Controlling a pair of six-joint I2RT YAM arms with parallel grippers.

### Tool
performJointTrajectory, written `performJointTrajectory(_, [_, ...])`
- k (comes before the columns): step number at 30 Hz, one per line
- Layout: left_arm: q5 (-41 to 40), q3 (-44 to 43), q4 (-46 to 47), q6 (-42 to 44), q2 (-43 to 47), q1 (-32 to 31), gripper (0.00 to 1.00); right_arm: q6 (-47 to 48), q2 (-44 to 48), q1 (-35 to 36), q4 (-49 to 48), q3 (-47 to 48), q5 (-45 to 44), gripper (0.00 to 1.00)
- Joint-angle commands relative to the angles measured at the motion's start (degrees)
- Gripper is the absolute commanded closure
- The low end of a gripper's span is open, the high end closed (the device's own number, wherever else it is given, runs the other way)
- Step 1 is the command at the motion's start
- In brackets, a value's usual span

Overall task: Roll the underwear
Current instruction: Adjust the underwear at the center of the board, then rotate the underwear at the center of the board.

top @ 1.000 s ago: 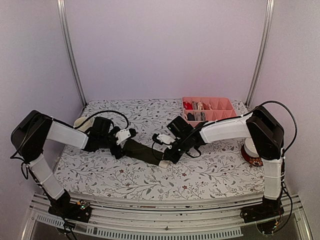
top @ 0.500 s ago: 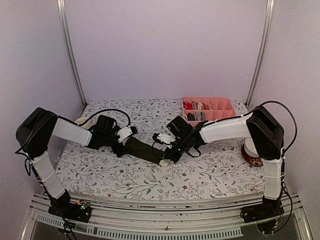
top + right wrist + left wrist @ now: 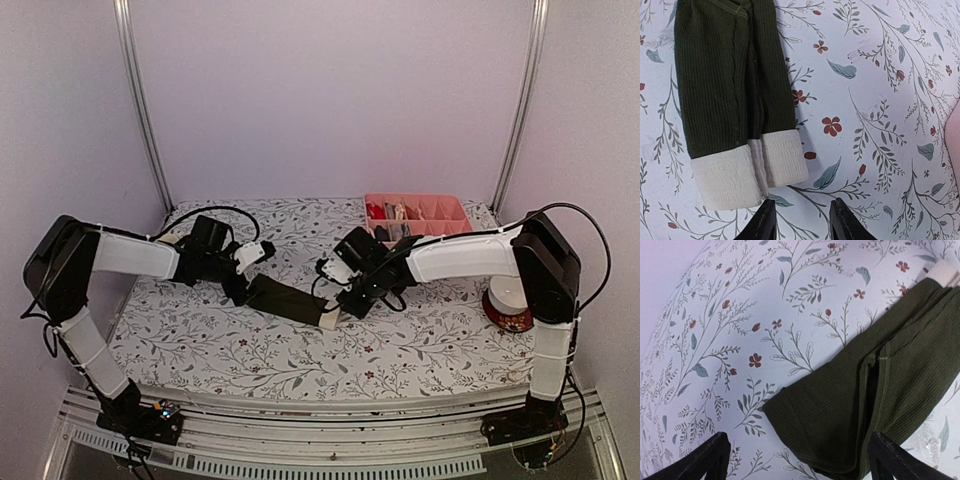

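Observation:
One piece of underwear point(image 3: 285, 298), dark olive with a whitish waistband point(image 3: 740, 170), lies flat as a long folded strip on the floral cloth between my two grippers. My left gripper point(image 3: 240, 284) is wide open at the strip's olive end point(image 3: 840, 425), and its fingers point(image 3: 707, 462) straddle that end without touching it. My right gripper point(image 3: 347, 303) is open just short of the waistband end, with only bare cloth between its fingertips point(image 3: 763, 223). The waistband also shows far off in the left wrist view point(image 3: 945, 272).
A pink divided tray point(image 3: 452, 212) with several small garments in its compartments stands at the back right. A red and white round object point(image 3: 505, 305) sits by the right arm's upright link. A pale thing point(image 3: 163, 241) lies behind the left arm.
My right gripper has let go of the waistband end, opened and drawn back a little. My left gripper, open throughout, has shifted slightly along the strip's olive end.

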State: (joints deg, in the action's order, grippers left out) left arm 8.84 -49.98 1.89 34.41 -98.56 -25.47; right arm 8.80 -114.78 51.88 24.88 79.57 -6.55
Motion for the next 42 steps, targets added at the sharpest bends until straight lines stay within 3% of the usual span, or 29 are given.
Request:
performJointTrajectory(1, [4.93,-4.55,-5.76,-2.40,2.85,1.24,0.01,-1.38,3.53,3.41,2.32,0.78,-5.60,0.62])
performJointTrajectory(7, [6.27,-5.21,-6.44,-4.22,3.38,2.30,0.02,-3.67,3.10,8.60,3.37,-0.56,-9.46,0.59])
performJointTrajectory(13, [5.71,-0.83,0.02,-6.11,5.52,3.14,0.01,-8.90,3.26,11.10,5.43,-0.72,-18.72,0.41])
performJointTrajectory(20, [2.17,4.33,6.33,-6.93,8.63,3.32,0.01,-15.24,5.68,12.45,9.28,1.30,-29.98,0.34])
performJointTrajectory(29, [1.78,5.97,8.05,-6.90,9.06,3.28,0.02,-9.44,3.96,15.54,4.29,3.27,-22.62,0.32])
performJointTrajectory(35, [1.65,6.60,8.64,-6.90,8.99,3.24,0.02,-6.59,0.08,15.26,3.33,4.45,-24.66,0.26])
performJointTrajectory(42, [1.94,6.65,8.65,-6.90,8.69,3.10,0.02,-5.51,-3.75,11.69,3.83,6.21,-27.50,0.25])
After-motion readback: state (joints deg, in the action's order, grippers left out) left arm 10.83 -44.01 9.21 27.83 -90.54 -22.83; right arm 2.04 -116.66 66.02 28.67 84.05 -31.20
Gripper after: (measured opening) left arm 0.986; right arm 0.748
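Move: The white waistband end of the folded green underwear lies about 5 cm to the right hand's left, 2 cm back and 3 cm below its fingers. The middle of the green strip is some 13 cm left and 2 cm ahead of that hand. The pink box stands roughly 28 cm ahead and 15 cm to its right. From the left hand, the waistband is about 19 cm right, 5 cm back and 4 cm below. The waistband end is approached afresh: the right hand, already clear of it, swings about 5 cm back, wavers right and then left while rising some 5 cm, then sinks halfway and edges forward, its fingers opening wide and their tips tilting outward about 15 degrees. It ends over the waistband end. The open left hand lifts about 4 cm and hovers beside the green end. ##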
